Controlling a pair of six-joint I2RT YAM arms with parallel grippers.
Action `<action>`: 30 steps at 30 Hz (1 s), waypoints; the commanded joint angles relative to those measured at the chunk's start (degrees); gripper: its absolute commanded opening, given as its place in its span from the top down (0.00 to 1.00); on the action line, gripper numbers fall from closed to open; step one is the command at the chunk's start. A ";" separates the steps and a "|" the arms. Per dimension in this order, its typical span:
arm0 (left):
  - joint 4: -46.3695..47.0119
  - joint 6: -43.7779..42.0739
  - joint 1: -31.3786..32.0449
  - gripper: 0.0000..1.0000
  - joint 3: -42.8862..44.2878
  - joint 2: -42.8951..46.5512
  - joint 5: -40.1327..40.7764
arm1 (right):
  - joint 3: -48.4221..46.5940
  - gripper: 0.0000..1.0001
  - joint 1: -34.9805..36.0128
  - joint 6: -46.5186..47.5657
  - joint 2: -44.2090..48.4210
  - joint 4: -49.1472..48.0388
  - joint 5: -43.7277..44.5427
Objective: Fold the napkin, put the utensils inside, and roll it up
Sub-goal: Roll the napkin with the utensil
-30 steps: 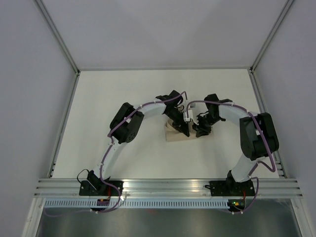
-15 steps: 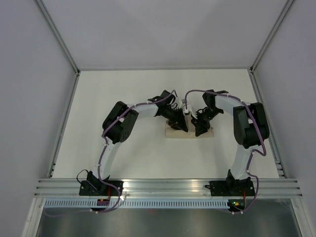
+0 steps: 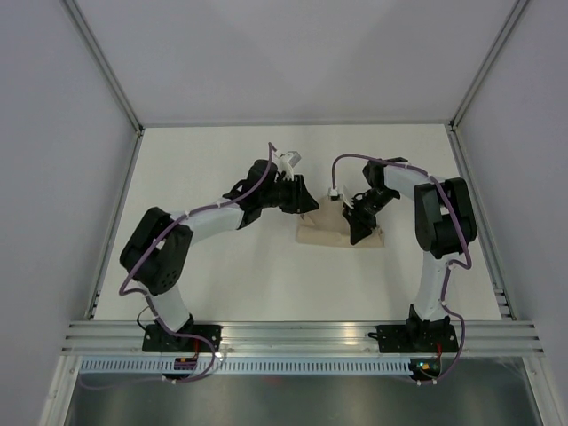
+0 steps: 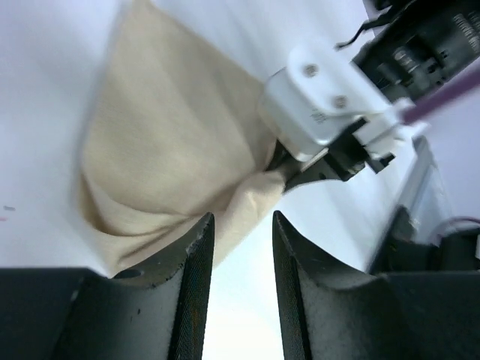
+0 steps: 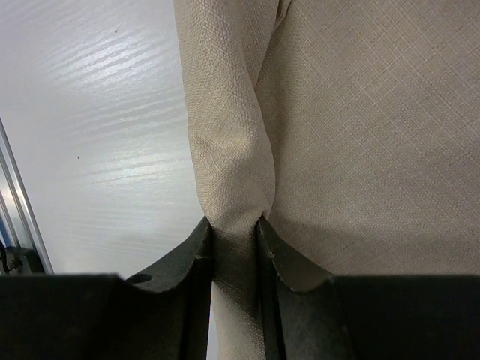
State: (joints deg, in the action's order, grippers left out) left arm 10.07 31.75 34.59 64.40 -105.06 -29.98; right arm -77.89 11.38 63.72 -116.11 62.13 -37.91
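Note:
The beige napkin (image 3: 321,233) lies mostly flat at mid-table, with its near edge folded over in a strip. My right gripper (image 3: 358,234) is shut on its right end. In the right wrist view a rolled fold of the napkin (image 5: 360,135) is pinched between the right gripper's (image 5: 234,226) jaws. My left gripper (image 3: 305,202) hovers just left of and beyond the napkin, off the cloth. In the left wrist view the left gripper (image 4: 240,219) is open with nothing between its jaws, and the napkin (image 4: 172,150) lies ahead of it. No utensils are in view.
The white table (image 3: 222,169) is boxed in by pale walls with metal corner posts (image 3: 106,75). An aluminium rail (image 3: 302,335) carrying both arm bases runs along the near edge. The right arm's white camera mount (image 4: 322,97) sits close in front of the left gripper.
My left gripper opened, let go of the napkin and pulled back to the left and away. The right gripper kept its hold on the napkin's right end.

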 commanded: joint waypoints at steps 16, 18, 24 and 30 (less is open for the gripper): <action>21.14 -55.45 23.32 0.53 -14.31 8.56 34.55 | -0.51 0.94 -0.30 -0.79 -6.58 -4.65 7.41; 21.05 -62.14 25.95 0.52 -13.78 5.66 35.25 | -0.69 0.94 -0.30 -0.79 -6.67 -4.56 7.41; 15.96 -72.87 29.04 0.30 -9.66 -0.66 34.63 | -0.77 0.94 -0.39 -0.79 -6.93 -4.30 7.32; 15.34 -77.44 29.22 0.29 -7.89 -2.96 34.02 | -1.04 0.94 -0.39 -0.80 -7.19 -4.03 7.32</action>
State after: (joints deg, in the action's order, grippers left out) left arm 24.99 -38.37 63.81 53.67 -107.07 4.27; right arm -80.47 11.00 62.11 -118.54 64.66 -38.57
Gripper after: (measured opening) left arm 0.704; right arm 0.319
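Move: The napkin's near rolled edge, just left of where the right fingers pinch it, lies about 9 cm back, 9 cm to the right and 10 cm below the left hand. The right fingertips are some 3 cm beyond that spot to the right. The flat part of the napkin stands about 7 cm forward of the spot, and its near-left corner roughly 12 cm to the left of it. From the right hand the spot is 3 cm left, level. Lift the empty left gripper 3 or 4 cm first, then swing it back and to the right and sink it towards the near rolled edge beside the right fingers, ending nearly 6 cm below its start. Roll it about 85 degrees around its own pointing line, clockwise seen from behind the hand, and spread the fingers wider late in the descent. Keep the right gripper still, its pinch on the roll held. ##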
